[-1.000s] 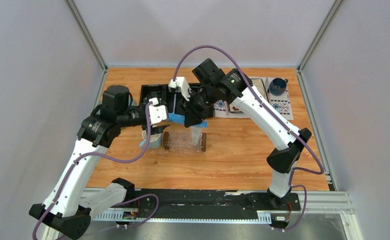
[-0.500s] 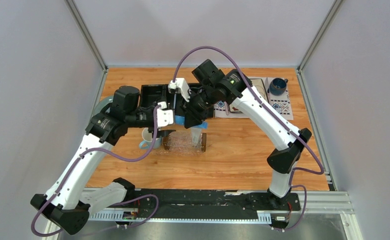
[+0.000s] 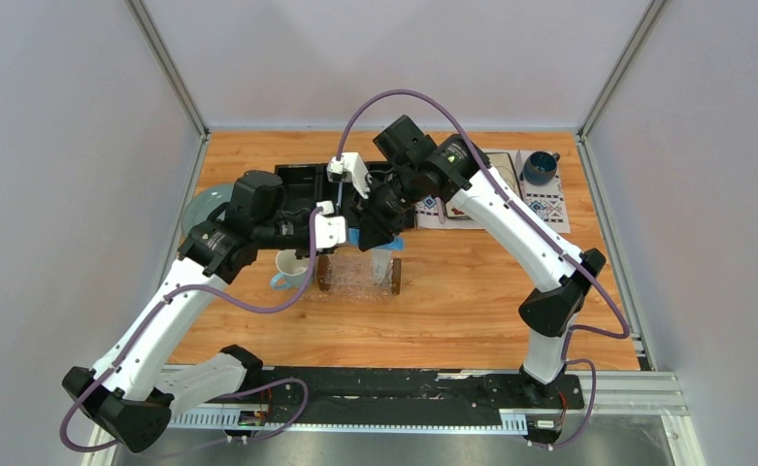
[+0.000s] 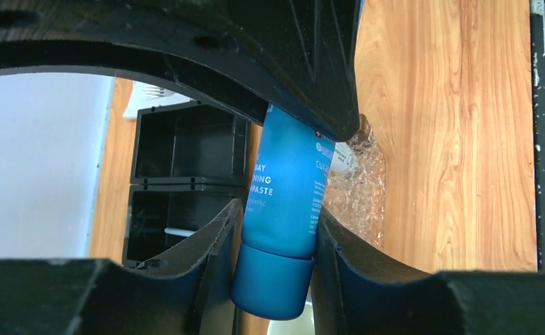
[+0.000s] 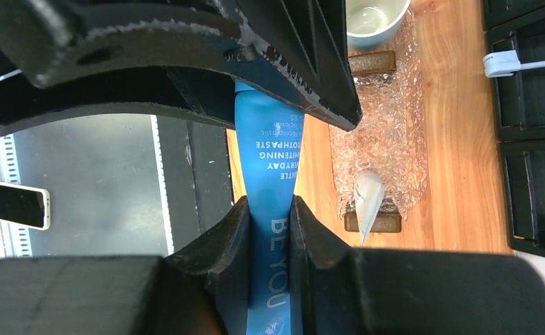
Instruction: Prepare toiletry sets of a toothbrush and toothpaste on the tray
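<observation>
A blue toothpaste tube (image 3: 353, 236) hangs in the air just behind the tray (image 3: 350, 282), held between both arms. My right gripper (image 5: 269, 202) is shut on the tube's flat end (image 5: 269, 153). My left gripper (image 4: 278, 208) has both fingers against the tube (image 4: 283, 181) just above its cap. The clear textured tray (image 5: 388, 132) with dark wooden end bars carries a pale tube (image 5: 367, 199) at one end. A slim white toothbrush (image 5: 527, 64) lies in a compartment of the black organizer (image 5: 527, 105), its handle (image 4: 178, 232) also showing in the left wrist view.
A white mug (image 3: 290, 267) stands just left of the tray. The black organizer (image 3: 302, 184) sits behind it. A patterned mat (image 3: 549, 206) with a blue mug (image 3: 540, 167) lies at the back right. A pale round plate (image 3: 200, 204) pokes out behind the left arm.
My left arm has swung right, from above the mug to the blue tube, and its jaws have closed in on it. The right arm has held still.
</observation>
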### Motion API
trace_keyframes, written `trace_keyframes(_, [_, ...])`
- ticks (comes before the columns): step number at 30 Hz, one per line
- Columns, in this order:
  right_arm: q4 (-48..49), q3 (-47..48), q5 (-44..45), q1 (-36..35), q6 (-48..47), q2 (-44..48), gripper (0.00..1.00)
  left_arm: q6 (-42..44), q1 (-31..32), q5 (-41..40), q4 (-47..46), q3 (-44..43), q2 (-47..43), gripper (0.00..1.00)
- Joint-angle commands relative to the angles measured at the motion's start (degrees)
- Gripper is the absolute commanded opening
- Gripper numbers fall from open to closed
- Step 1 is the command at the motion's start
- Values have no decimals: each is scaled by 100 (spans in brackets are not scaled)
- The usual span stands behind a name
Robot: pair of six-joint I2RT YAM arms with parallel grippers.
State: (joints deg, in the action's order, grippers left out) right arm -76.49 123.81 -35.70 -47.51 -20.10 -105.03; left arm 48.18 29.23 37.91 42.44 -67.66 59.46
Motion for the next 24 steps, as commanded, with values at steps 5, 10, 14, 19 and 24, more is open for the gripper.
trace_keyframes(5, [397, 170, 212, -39, 190, 158, 48, -247, 188, -643, -507, 94, -84, 0])
trace_keyframes(10, [827, 170, 863, 162, 664, 352, 61, -782, 188, -1880, -1263, 244, -374, 0])
trace_keyframes(14, [1328, 152, 907, 531, 1279, 580, 65, -1188, 188, -2673, -1842, 262, -488, 0])
trace_keyframes(19, [2013, 161, 715, 1119, 2201, 721, 67, -1355, 205, -3762, -2309, 236, -523, 0])
trace_keyframes(24, [2542, 231, -135, 1542, 3257, 590, 68, -1312, 267, -4502, -2644, 209, -550, 0])
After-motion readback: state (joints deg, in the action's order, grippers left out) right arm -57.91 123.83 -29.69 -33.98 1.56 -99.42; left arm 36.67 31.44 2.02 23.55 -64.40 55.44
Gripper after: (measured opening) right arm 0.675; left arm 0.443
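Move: Both grippers already grip the blue toothpaste: its middle lies about 5 cm right of the left hand and 1 cm back, and about at the right hand's fingers, 1 cm to its left. From the left hand the tray is some 22 cm below, 1 cm ahead and 3 cm right; the white toothpaste on the tray is 3 cm ahead, 8 cm right, 20 cm down; the mug 1 cm ahead, 12 cm left, 18 cm down. The black organizer's middle is 25 cm ahead, 1 cm left, 22 cm down. Open the right gripper to let go of the blue toothpaste, then draw it away forward and up, drifting a little right, roughly 14 cm in all, turning clockwise. Meanwhile keep the left gripper shut on the cap end and bring it forward, left and up, about 11 cm and away from the tray, swinging some 35 degrees counter-clockwise and tilting the fingers upward. ##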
